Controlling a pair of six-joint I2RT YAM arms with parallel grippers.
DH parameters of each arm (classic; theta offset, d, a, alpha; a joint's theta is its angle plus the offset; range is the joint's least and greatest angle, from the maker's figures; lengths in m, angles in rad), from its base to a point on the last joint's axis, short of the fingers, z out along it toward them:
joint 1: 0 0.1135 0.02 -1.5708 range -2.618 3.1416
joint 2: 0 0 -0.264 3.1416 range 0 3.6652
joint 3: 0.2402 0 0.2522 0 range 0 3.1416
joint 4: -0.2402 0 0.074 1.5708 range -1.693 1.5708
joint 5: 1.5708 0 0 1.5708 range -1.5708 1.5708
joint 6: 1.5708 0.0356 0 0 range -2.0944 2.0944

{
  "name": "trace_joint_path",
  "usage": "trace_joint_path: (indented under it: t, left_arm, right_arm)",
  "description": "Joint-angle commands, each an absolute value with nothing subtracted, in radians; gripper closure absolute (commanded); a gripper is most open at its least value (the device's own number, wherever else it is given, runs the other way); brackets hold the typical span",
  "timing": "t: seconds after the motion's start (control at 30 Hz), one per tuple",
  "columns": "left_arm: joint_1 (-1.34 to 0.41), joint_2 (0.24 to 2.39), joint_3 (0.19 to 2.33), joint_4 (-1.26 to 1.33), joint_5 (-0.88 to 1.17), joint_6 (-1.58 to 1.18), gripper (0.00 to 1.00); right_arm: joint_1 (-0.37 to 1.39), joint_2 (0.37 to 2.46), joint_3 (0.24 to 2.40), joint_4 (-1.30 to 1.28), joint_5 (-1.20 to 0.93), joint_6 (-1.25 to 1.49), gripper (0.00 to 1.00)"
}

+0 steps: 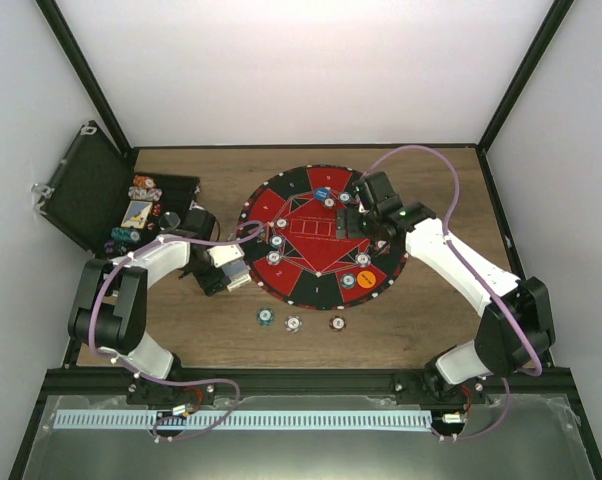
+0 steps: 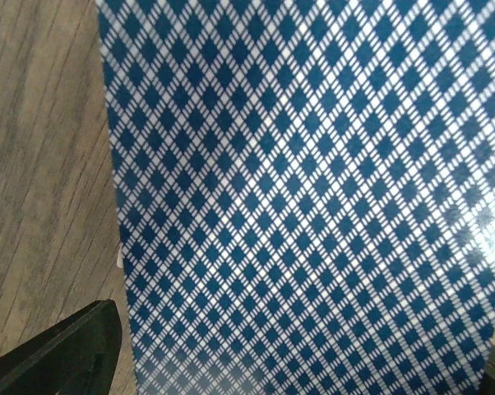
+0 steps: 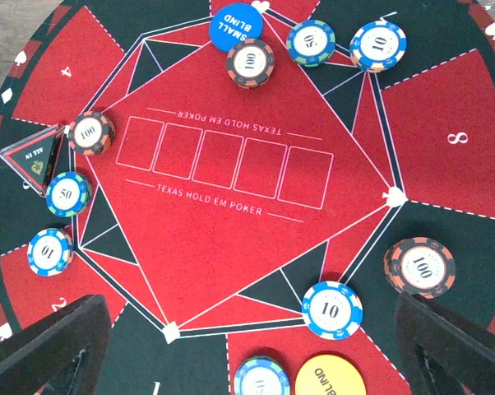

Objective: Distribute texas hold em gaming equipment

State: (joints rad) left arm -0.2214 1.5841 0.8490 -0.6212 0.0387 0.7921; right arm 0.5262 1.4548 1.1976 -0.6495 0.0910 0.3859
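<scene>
A deck of playing cards [image 2: 313,181] with a blue-and-white diamond back fills the left wrist view and lies on the wooden table. My left gripper [image 2: 297,350] straddles it, open, one finger [image 2: 67,354] just off its left edge; in the top view this gripper [image 1: 226,270] is at the mat's left rim. My right gripper [image 3: 252,329] hangs open over the round red-and-black mat [image 3: 231,247], nothing between its fingers. Several poker chips sit on the mat, among them a blue 10 chip [image 3: 332,310] and a 100 chip [image 3: 419,267].
Three chips [image 1: 293,323] lie on the table in front of the mat [image 1: 316,290]. The open black case [image 1: 81,190] at the back left holds more chips and cards [image 1: 139,212]. A yellow blind button [image 3: 336,378], a blue small-blind button [image 3: 235,25] and a triangular all-in marker [image 3: 38,158] rest on the mat.
</scene>
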Motion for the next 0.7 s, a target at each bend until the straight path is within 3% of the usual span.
trace_joint_path:
  t: [0.0, 0.27, 0.67]
  left_arm:
    - [-0.221, 1.608, 0.837, -0.605, 0.043, 0.811, 0.11]
    - [-0.221, 1.611, 0.839, -0.602, 0.059, 0.818, 0.09]
    - [-0.222, 1.630, 0.846, -0.621, 0.079, 0.824, 0.35]
  right_arm:
    - [0.537, 1.425, 1.214, -0.648, 0.080, 0.398, 0.04]
    - [0.545, 1.425, 1.208, -0.646, 0.068, 0.398, 0.06]
    - [0.558, 1.424, 1.209, -0.647, 0.055, 0.397, 0.06]
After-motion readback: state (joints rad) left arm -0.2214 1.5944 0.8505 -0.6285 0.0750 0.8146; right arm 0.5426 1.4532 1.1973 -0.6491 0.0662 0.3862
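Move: Just to the left hand's right, about 4 cm over and 1 cm farther out, lies the middle of the blue-backed card deck, at roughly fingertip height, its left end already between the open fingers. The white card box lies about 6 cm right and 3 cm back, and the green chip stack some 12 cm right and 10 cm back. From the right hand the card deck is about 28 cm left, 8 cm back and 17 cm down. Closing by about a fifth of its range, the left gripper brings its pads in from the front and back sides onto the long edges of the card deck, near its left end, and pinches it. Staying low over the table, the hand first holds still, then eases less than 1 cm to the right and slightly back, with hardly any turn. ##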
